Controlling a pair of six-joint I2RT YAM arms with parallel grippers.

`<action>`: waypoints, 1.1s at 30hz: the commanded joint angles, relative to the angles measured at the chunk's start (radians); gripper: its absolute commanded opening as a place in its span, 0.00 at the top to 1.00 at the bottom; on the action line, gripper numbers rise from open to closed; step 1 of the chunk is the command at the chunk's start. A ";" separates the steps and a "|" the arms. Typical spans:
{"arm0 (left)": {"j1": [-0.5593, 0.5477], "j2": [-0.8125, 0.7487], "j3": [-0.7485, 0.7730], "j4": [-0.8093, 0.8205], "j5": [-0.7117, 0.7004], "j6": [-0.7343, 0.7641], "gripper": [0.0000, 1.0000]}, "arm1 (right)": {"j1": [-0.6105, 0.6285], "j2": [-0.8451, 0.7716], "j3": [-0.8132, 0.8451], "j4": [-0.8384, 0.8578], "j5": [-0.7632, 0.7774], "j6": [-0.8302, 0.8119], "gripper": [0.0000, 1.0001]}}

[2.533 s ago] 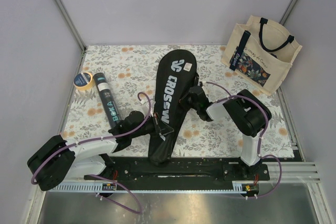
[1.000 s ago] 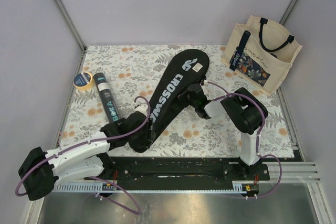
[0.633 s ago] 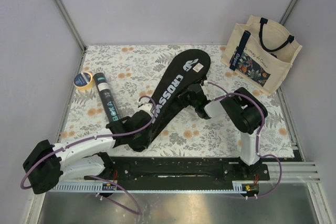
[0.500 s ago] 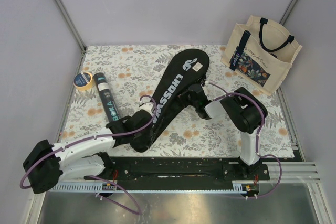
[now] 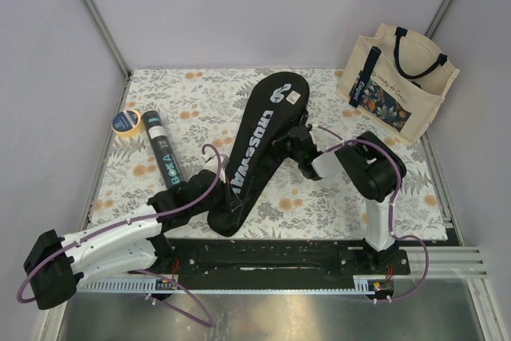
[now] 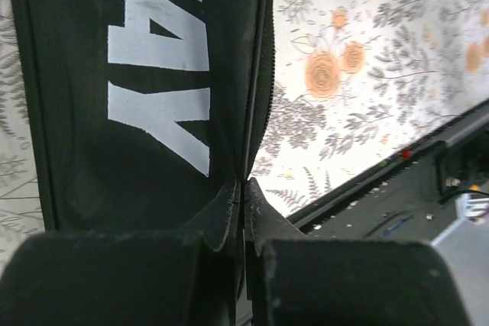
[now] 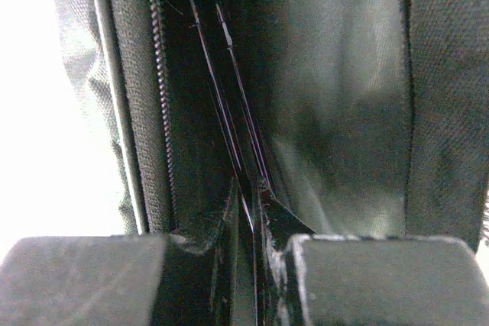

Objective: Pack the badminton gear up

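Note:
The long black racket bag (image 5: 259,129) marked "CROSSWAY" lies slanted across the floral mat, head at the back. My left gripper (image 5: 219,189) is at its lower right edge. In the left wrist view this gripper (image 6: 244,183) is shut on the bag's zipper edge (image 6: 260,97). My right gripper (image 5: 282,146) reaches into the bag's open right side. Its wrist view shows the gripper (image 7: 248,188) shut on something thin and black inside the bag's grey lining (image 7: 344,112). A black tube with teal lettering (image 5: 164,157) lies to the left on the mat.
A yellow-rimmed tape roll (image 5: 126,121) sits by the tube's far end. A cream tote bag (image 5: 399,77) with dark handles stands at the back right corner. The black base rail (image 5: 263,257) runs along the near edge, and grey walls close in the mat.
My left gripper has shut on the bag's edge. The bag has swung, its head moving left and its lower end right. The right gripper keeps its grip.

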 commanded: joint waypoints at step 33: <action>-0.018 0.125 -0.060 0.321 0.143 -0.121 1.00 | -0.017 -0.320 -0.259 -0.098 -0.463 -0.398 0.49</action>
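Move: Some 22 cm ahead of the left hand, 7 cm to its right and 5 cm lower is the middle of the black racket bag; this hand already pinches the zip edge near the bag's narrow end. From the right hand, working in the bag's open side, the bag's middle is about 8 cm to the left and 3 cm back. The shuttlecock tube lies roughly 22 cm left and 22 cm ahead of the left hand; the tote bag is about 38 cm right and 28 cm ahead of the right hand. Keeping its pinch on the zip edge, the left hand draws the narrow end about 3 cm right and, after a tiny rise, 2.5 cm down, easing slightly back. The right hand first sinks about 1 cm in the bag's opening, then opens halfway off the racket shafts and pulls back some 9 cm, turning about 20 degrees counter-clockwise. ##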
